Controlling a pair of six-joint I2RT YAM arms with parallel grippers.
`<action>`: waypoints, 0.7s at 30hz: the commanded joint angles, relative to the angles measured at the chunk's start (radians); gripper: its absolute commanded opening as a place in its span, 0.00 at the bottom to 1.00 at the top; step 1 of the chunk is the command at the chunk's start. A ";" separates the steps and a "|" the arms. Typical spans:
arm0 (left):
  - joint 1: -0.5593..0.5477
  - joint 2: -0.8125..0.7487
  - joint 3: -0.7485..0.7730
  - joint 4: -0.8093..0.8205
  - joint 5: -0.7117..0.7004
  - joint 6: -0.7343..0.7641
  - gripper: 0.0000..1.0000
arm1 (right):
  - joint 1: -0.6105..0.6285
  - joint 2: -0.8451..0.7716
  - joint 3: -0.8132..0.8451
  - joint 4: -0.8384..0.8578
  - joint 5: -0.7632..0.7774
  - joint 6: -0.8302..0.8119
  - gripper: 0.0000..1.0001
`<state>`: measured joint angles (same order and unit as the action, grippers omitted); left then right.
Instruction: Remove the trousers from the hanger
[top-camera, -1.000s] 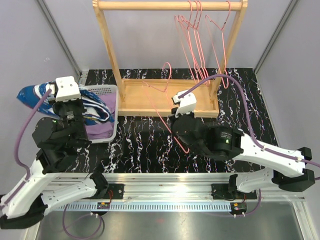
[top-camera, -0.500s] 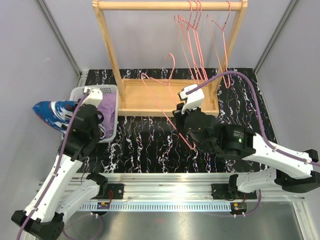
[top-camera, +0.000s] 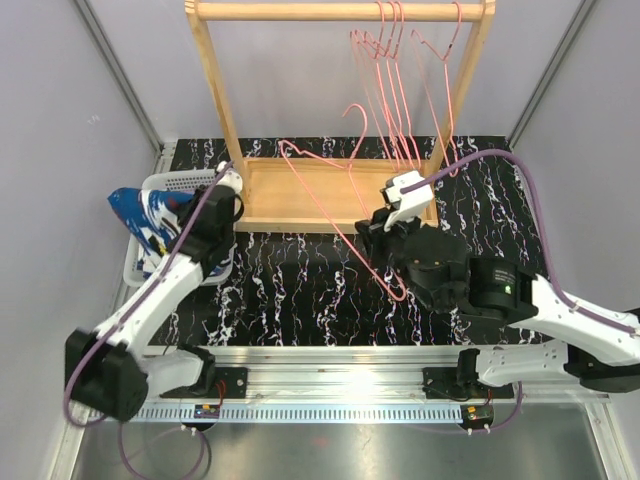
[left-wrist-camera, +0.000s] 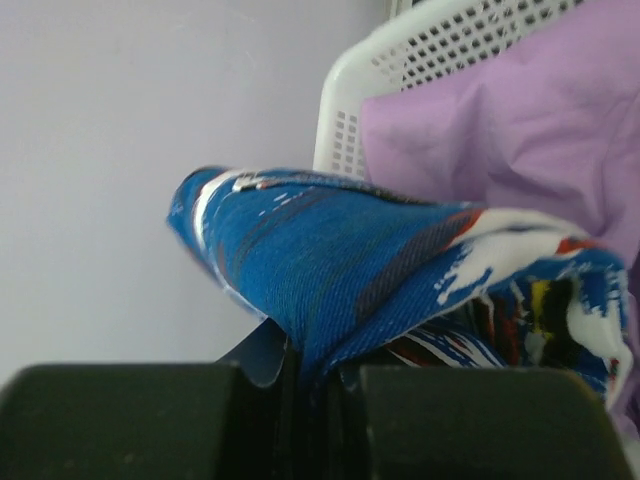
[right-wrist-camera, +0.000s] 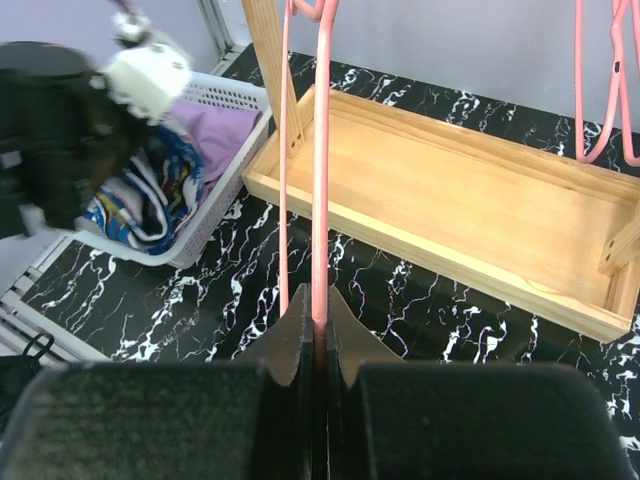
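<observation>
The dark blue splashed trousers (left-wrist-camera: 380, 260) hang bunched from my left gripper (left-wrist-camera: 310, 375), which is shut on a fold of the cloth. In the top view these trousers (top-camera: 148, 218) are over the left part of the white basket (top-camera: 178, 182), with the left gripper (top-camera: 190, 228) beside them. The lilac trousers (left-wrist-camera: 500, 130) lie inside the basket (left-wrist-camera: 400, 50). My right gripper (right-wrist-camera: 320, 310) is shut on the wire of a bare pink hanger (right-wrist-camera: 320, 190). The top view shows that hanger (top-camera: 340, 200) tilted above the table, with the right gripper (top-camera: 378, 238) on it.
A wooden rack (top-camera: 340, 10) stands at the back, its base tray (top-camera: 320, 195) on the black marbled table (top-camera: 290, 290). Several bare pink hangers (top-camera: 400, 70) hang on its rail at the right. The grey wall is close on the basket's left.
My left arm has swung right, carrying the blue trousers from beyond the basket's left side to over it. The right gripper has moved right and back with the hanger.
</observation>
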<state>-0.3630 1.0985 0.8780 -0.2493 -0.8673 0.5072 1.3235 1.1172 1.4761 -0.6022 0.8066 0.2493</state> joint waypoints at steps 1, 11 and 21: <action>0.029 0.130 0.084 0.108 -0.134 0.102 0.00 | -0.006 -0.071 -0.026 0.077 -0.024 -0.010 0.00; 0.090 0.290 0.050 0.084 -0.001 0.123 0.00 | -0.007 -0.252 -0.135 0.176 0.011 -0.113 0.00; 0.090 0.491 0.257 -0.125 0.158 -0.021 0.00 | -0.006 -0.241 -0.042 0.070 0.002 -0.169 0.00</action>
<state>-0.2771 1.5845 1.0966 -0.3084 -0.7914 0.5228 1.3224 0.8433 1.3975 -0.5198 0.7940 0.1238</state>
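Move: I hold the blue trousers in my left hand; the basket's middle is about 4 cm ahead, 3 cm left and 20 cm below it, the purple trousers inside about 2 cm ahead and 1 cm left. The rack's left post stands roughly 9 cm ahead and 11 cm right. From my right hand, which holds the empty hanger, the bar's free stretch is about 22 cm ahead, 8 cm right, 12 cm up; the hanger bunch is 22 cm ahead, 3 cm right, the lone hanger 22 cm ahead, 13 cm right. I lower the pinched blue trousers into the basket, my left hand sinking about 8 cm and reaching 7 cm forward while its fingers tip some 20 degrees further down, staying shut. Meanwhile my right hand keeps its pinch and carries the empty hanger about 7 cm to the right, then climbing too, towards the rack's right half, its fingers tilting slightly upward. ##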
